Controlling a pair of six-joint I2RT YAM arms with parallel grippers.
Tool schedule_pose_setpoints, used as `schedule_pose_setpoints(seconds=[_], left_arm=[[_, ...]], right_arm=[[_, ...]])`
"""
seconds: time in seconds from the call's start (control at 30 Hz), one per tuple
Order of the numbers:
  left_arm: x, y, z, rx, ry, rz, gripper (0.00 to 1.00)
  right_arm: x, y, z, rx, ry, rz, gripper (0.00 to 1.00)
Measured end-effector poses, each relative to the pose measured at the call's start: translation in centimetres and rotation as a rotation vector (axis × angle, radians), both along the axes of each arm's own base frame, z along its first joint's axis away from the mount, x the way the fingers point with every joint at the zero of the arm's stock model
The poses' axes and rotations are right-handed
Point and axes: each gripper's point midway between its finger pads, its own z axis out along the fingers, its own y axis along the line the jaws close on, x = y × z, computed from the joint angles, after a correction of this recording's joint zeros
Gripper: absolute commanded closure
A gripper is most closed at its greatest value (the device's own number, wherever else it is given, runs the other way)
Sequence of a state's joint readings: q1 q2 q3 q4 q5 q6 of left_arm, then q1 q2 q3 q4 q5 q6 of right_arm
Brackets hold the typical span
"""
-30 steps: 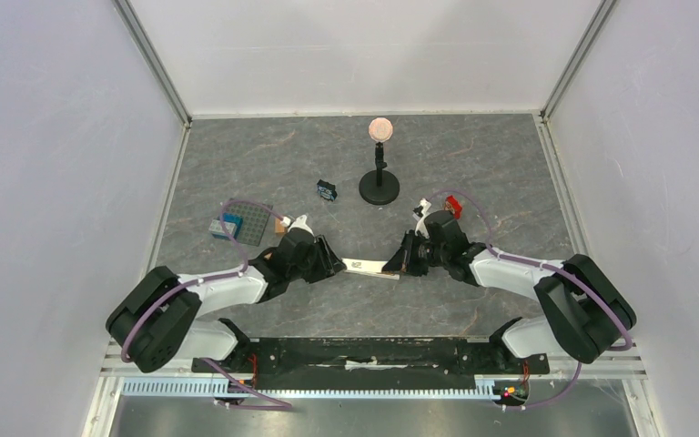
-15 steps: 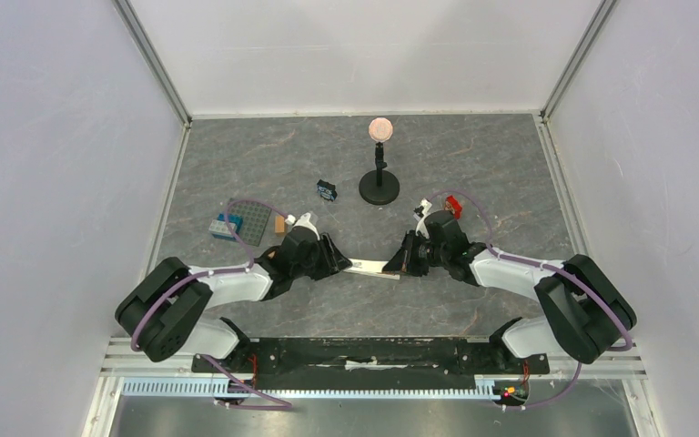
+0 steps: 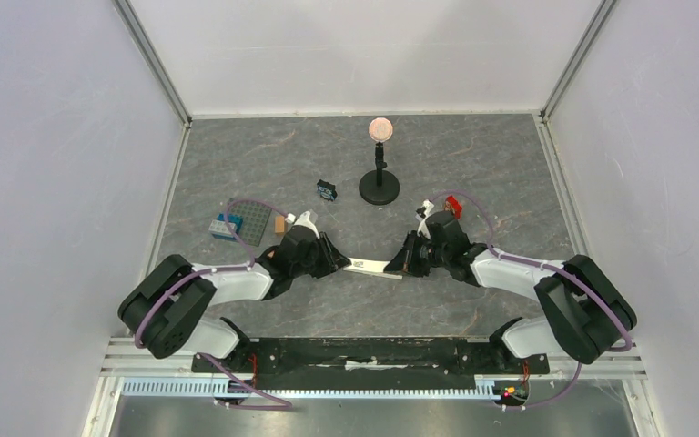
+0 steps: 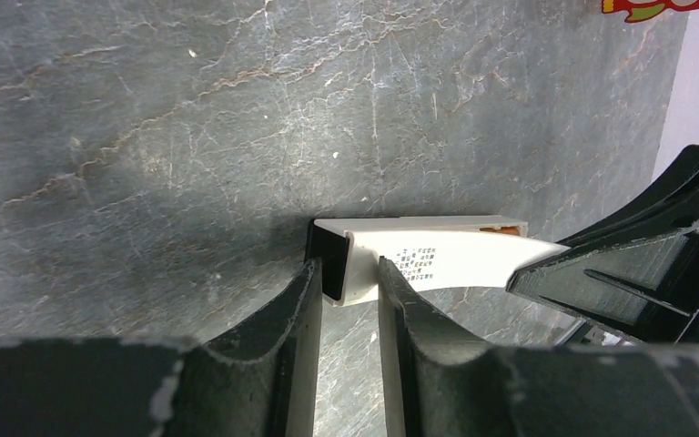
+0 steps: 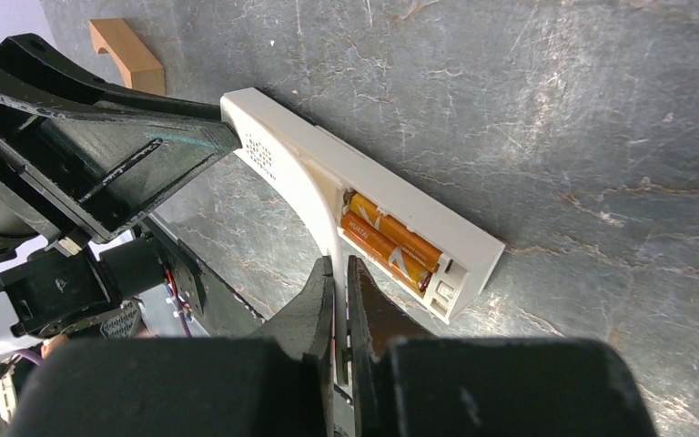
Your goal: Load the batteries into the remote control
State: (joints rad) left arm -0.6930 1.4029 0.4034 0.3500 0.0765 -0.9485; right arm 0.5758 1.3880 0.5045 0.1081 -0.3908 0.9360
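Note:
The white remote control (image 3: pixel 370 266) lies between my two grippers near the table's front. My left gripper (image 4: pixel 350 278) is closing on its end with the black panel (image 4: pixel 330 264). In the right wrist view the remote (image 5: pixel 437 214) shows its open compartment, with the two orange batteries (image 5: pixel 387 238) lying side by side in it. A thin white cover strip (image 5: pixel 320 205) curves off the remote's back. My right gripper (image 5: pixel 340 278) is shut on the strip's free end. In the top view the left gripper (image 3: pixel 335 262) and the right gripper (image 3: pixel 407 264) face each other.
A black stand (image 3: pixel 379 187) with a copper disc (image 3: pixel 380 128) stands behind the remote. A grey baseplate (image 3: pixel 253 223) with a blue block (image 3: pixel 225 225) and a small orange block (image 3: pixel 279 224) lie at the left. A tan arch piece (image 5: pixel 127 55) lies nearby.
My left arm has shifted a little to the right and the remote has moved slightly with it. My right gripper keeps its hold.

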Motion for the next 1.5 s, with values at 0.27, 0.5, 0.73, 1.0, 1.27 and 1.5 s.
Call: schedule_pose_setpoints(seconds=[0.27,0.5,0.73,1.0,1.27,1.5], left_arm=[[0.2,-0.5,-0.1,-0.019,-0.002,-0.013,0.71],[0.4,-0.7,-0.1,-0.018,0.003,-0.019,0.72],[0.5,-0.8,0.1,-0.004,0.015,-0.023,0.72],[0.7,-1.1,0.1,-0.003,0.017,-0.026,0.72],[0.8,-1.3,-0.1,-0.001,0.022,-0.030,0.72],[0.8,-1.3,-0.1,-0.001,0.022,-0.031,0.71]], right_arm=[[0.0,-0.4,-0.1,-0.009,0.001,-0.014,0.87],[-0.2,-0.8,-0.4,-0.025,0.008,-0.027,0.79],[-0.5,-1.1,-0.2,-0.034,0.016,-0.034,0.66],[-1.2,-1.9,0.4,-0.059,0.017,-0.043,0.55],[-2.2,-3.4,0.0,-0.104,0.039,-0.060,0.53],[-2.2,-4.5,0.2,-0.137,0.010,-0.075,0.53]])
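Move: The left hand straddles the remote's left end; the remote's middle is about 6 cm to its right, 1 cm back and 1 cm lower. The right hand pinches the battery cover's right end; the bowed cover's middle is some 5 cm to its left and level fore-and-aft, 1 cm below. From the right hand the loaded batteries are about 1 cm ahead, 1 cm left and 3 cm down, and the red box stands roughly 16 cm ahead and 16 cm right. The right fingers let go of the battery cover's right end, opening to about half while barely shifting, then draw away to the right, about 4.5 cm, and some 2 cm back. The left hand keeps its hold on the left end of the remote and cover, easing about 1.5 cm to the right and slightly forward. ##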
